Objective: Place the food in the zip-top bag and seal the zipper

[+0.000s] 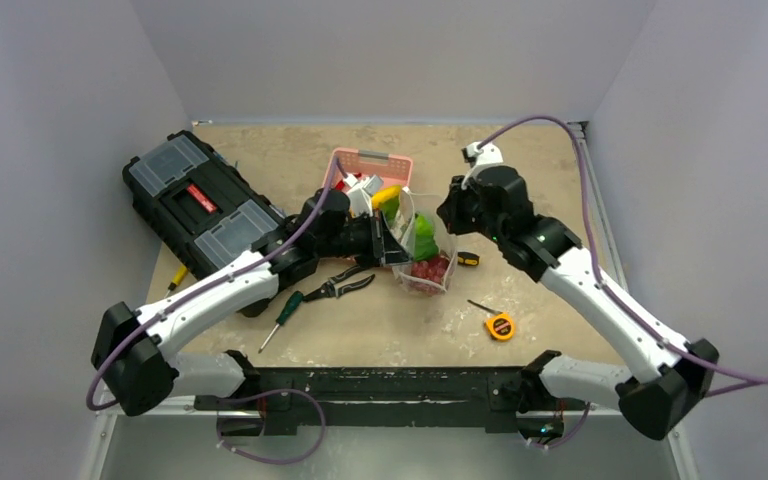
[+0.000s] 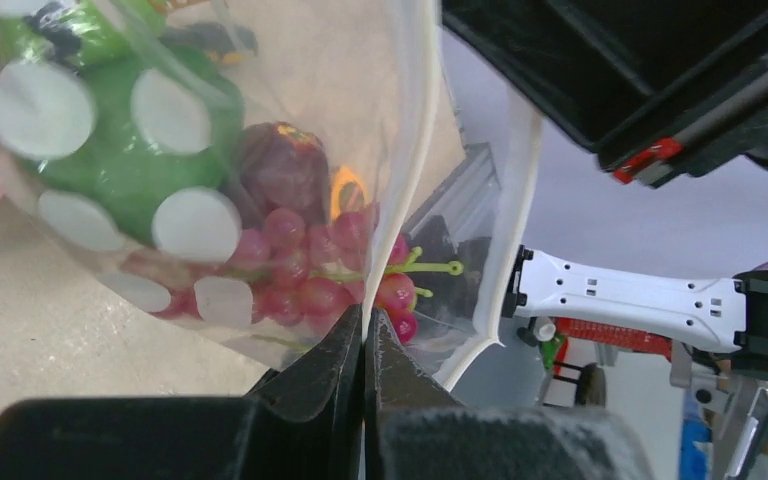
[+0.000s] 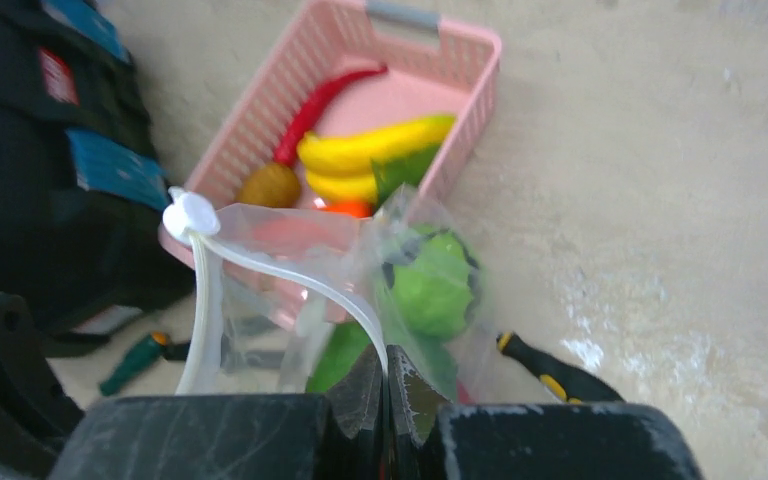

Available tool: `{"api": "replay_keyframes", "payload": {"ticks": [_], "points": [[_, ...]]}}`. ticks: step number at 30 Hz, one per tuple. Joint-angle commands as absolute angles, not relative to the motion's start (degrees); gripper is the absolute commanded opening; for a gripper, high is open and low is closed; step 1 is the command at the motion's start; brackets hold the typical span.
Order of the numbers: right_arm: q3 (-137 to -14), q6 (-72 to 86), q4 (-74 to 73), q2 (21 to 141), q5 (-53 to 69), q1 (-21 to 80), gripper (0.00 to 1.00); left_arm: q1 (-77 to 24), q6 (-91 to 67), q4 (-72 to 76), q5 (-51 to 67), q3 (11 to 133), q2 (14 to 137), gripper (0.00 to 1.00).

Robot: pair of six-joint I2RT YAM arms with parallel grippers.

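Note:
The zip-top bag (image 1: 422, 255) is a clear, white-dotted pouch held up between both arms. Inside it are red grapes (image 2: 300, 275) and a green food item (image 2: 110, 160). My left gripper (image 2: 365, 325) is shut on the whitish zipper (image 2: 412, 170) at one side of the mouth. My right gripper (image 3: 387, 358) is shut on the zipper strip (image 3: 290, 275) at the other side. The two lips of the mouth stand apart. The pink basket (image 3: 260, 110) behind the bag holds bananas (image 3: 370, 150), a red chili (image 3: 315, 105) and other food.
A black toolbox (image 1: 200, 205) lies at the left. Pliers (image 1: 345, 285) and a green screwdriver (image 1: 282, 318) lie near the left arm. A black-and-yellow screwdriver (image 1: 467, 259) and an orange tape measure (image 1: 500, 325) lie right of the bag.

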State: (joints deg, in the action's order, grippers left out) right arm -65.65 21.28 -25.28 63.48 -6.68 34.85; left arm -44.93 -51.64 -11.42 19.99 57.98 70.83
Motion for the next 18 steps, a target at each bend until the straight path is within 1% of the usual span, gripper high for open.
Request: {"api": "replay_keyframes", "payload": {"ticks": [1, 3, 5, 6, 8, 12, 14, 16, 18], "points": [[-66.31, 18.94, -30.13, 66.61, -6.90, 34.62, 0.00, -44.11, -56.81, 2.79, 29.64, 56.29, 70.63, 0.00], [-66.24, 18.67, -29.98, 64.03, -7.11, 34.63, 0.00, -44.12, -55.80, 4.51, 29.17, 56.22, 67.94, 0.00], [-66.21, 18.47, -28.86, 61.09, -6.08, 34.69, 0.00, -44.12, -54.17, 1.98, 27.23, 57.14, 65.93, 0.00], [-66.14, 18.29, -28.06, 59.95, -5.10, 34.67, 0.02, -44.12, -53.81, 0.77, 26.29, 57.55, 65.44, 0.00], [-65.95, 18.01, -27.65, 58.73, -4.11, 34.70, 0.13, -44.08, -54.06, 0.11, 25.97, 57.69, 65.62, 0.00], [-65.64, 17.11, -31.22, 59.13, -4.16, 34.71, 0.27, -43.98, -55.59, 2.13, 25.60, 56.19, 66.14, 0.00], [-64.68, 16.86, -33.09, 58.51, -4.00, 34.69, 0.37, -43.95, -55.91, 2.09, 25.68, 56.29, 66.86, 0.00], [-63.43, 16.89, -34.49, 57.38, -3.28, 34.72, 0.52, -43.99, -56.49, 2.67, 26.34, 56.23, 67.78, 0.00], [-62.57, 17.22, -36.24, 56.47, -1.21, 34.68, 0.59, -43.95, -57.32, 4.39, 27.09, 56.08, 68.86, 0.00]]}}
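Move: Both my hands already pinch the zip-top bag's rim. The bag's food-filled body hangs about 6 cm ahead, 6 cm right and 10 cm below my left hand; from my right hand it lies some 3 cm back, 2 cm left and 14 cm down. From the left hand, the pink basket is roughly 28 cm ahead and 9 cm left, the pliers about 7 cm ahead and 15 cm left. The yellow-black screwdriver lies about 7 cm ahead and 3 cm right of my right hand. I finish a shake of the bag: my right hand dips about 5 cm, springs back up by as much, and as it rises spreads its fingers to roughly half open, freeing the rim and easing back 3 cm. My left hand keeps its pinch, dips slightly, then lifts some 5 cm, its fingertips tipping up about 10 degrees. ##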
